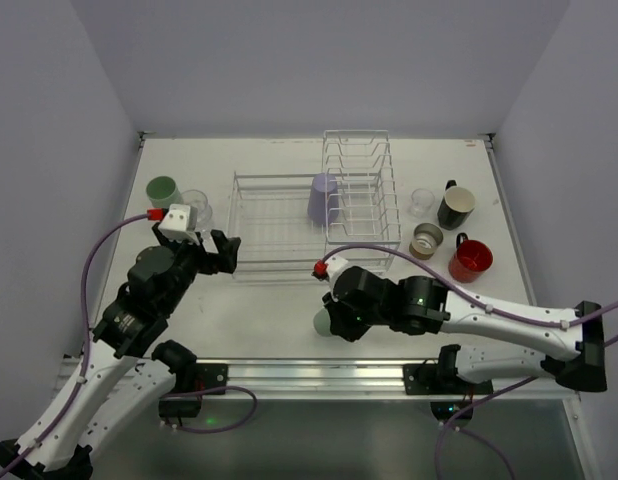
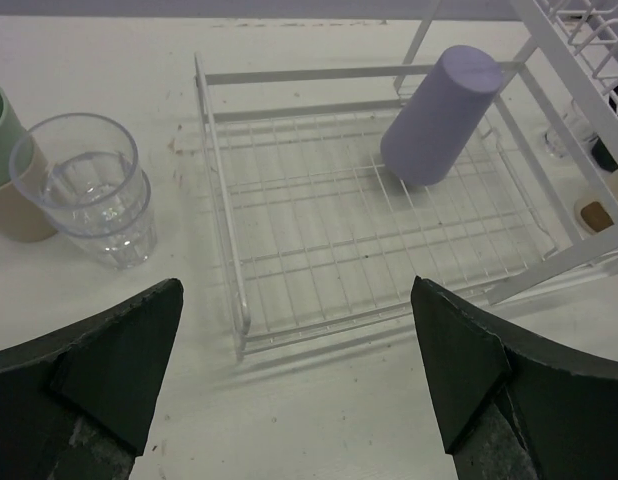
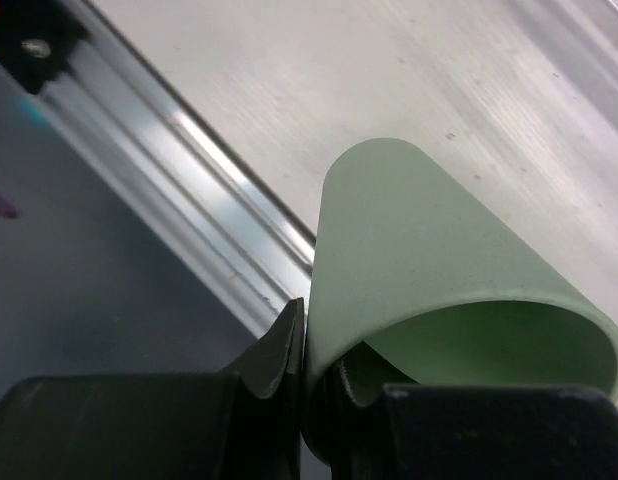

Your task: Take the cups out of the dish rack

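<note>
The white wire dish rack [image 1: 289, 268] stands mid-table, also in the left wrist view [image 2: 221, 190]. A lavender tumbler [image 1: 322, 198] leans upside down in its basket, also in the left wrist view [image 2: 439, 115]. My right gripper [image 1: 334, 318] is shut on the rim of a pale green tumbler [image 3: 429, 250], held near the table's front edge; it shows from above too [image 1: 322, 322]. My left gripper [image 1: 217, 252] is open and empty just in front of the rack's left corner. A clear glass [image 2: 94, 200], and a green cup stacked in a beige one [image 2: 4, 180], stand left of the rack.
Right of the rack stand a black mug [image 1: 455, 207], a red mug [image 1: 470, 260], a small tan cup [image 1: 426, 240] and a clear glass [image 1: 421, 202]. A metal rail [image 3: 179, 230] runs along the table's near edge. White walls enclose the table.
</note>
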### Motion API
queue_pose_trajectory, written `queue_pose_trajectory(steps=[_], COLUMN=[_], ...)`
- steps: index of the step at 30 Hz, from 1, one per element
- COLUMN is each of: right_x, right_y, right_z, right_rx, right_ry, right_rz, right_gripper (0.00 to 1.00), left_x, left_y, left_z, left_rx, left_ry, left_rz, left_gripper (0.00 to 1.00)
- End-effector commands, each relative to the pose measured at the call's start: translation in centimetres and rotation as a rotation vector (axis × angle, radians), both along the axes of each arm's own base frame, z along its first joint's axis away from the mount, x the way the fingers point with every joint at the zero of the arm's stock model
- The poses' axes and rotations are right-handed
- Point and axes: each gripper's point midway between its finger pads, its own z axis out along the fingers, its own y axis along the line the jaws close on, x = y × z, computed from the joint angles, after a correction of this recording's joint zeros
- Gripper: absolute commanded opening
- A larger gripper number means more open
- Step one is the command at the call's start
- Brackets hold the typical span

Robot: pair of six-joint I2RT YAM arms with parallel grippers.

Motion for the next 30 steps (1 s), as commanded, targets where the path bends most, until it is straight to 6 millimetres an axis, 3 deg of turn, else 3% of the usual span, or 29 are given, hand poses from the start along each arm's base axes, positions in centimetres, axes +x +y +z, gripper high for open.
queue_pose_trajectory(steps=[1, 5, 13, 16, 19, 20, 21, 26, 30], right_x=[2.1, 3.4, 4.9, 5.0, 4.8, 4.7, 4.8, 4.7, 4.5], right_y=[-1.3, -0.6, 0.9, 1.0, 1.3, 1.4, 1.6, 2.4, 3.0], right_z=[-1.1, -3.1, -5.4, -5.9, -6.0, -5.9, -5.6, -3.1, 0.3], right_rx=[-0.17, -0.295, -0.38, -0.399, -0.402, -0.404, -0.398, -0.322, -0.212], right_ry=[-0.083, -0.121, -0.164, -0.165, -0.168, -0.172, -0.178, -0.211, -0.233], right_rz=[-0.05, -0.054, -0.047, -0.039, -0.026, -0.022, -0.02, -0.025, -0.029], right_gripper=[0.0, 0.0, 0.02, 0.08, 0.22, 0.33, 0.38, 0.55, 0.69], left_x=[0.4, 0.2, -0.1, 0.0, 0.0, 0.0, 0.0, 0.1, 0.3], left_y=[1.1, 0.8, 0.2, 0.1, 0.1, 0.0, 0.0, -0.6, -1.8], left_z=[-0.3, -0.6, -0.4, -0.5, -0.5, -0.5, -0.5, -0.3, 0.1], left_rx=[0.05, 0.058, 0.054, 0.054, 0.054, 0.053, 0.053, 0.032, 0.007], left_ry=[-0.012, -0.008, -0.018, -0.015, -0.015, -0.015, -0.016, -0.018, -0.02], left_rz=[0.043, 0.018, -0.022, -0.029, -0.03, -0.031, -0.033, -0.059, -0.111], left_gripper=[1.0, 1.0, 1.0, 1.0, 1.0, 1.0, 1.0, 1.0, 1.0])
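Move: The green cup, already pinched at its rim in the right hand, is going to a bare patch of table about 7 cm ahead of that hand, 1 cm to its right and some 16 cm below. The dish rack's middle is roughly 23 cm ahead and 5 cm left of the hand, the purple cup about 28 cm ahead and 3 cm left, both around 10 cm lower. From the left hand, the patch lies some 10 cm back, 25 cm right and 26 cm below. The green cup, pinched by its rim, is lowered about 8 cm and carried some 4 cm forward to the table in front of the rack, while the right wrist rolls about 25 degrees until the fingers point nearly straight down. There the right fingers open wide and let go of the wall, one finger inside the mouth, and the hand backs up about 3 cm, easing slightly left. ##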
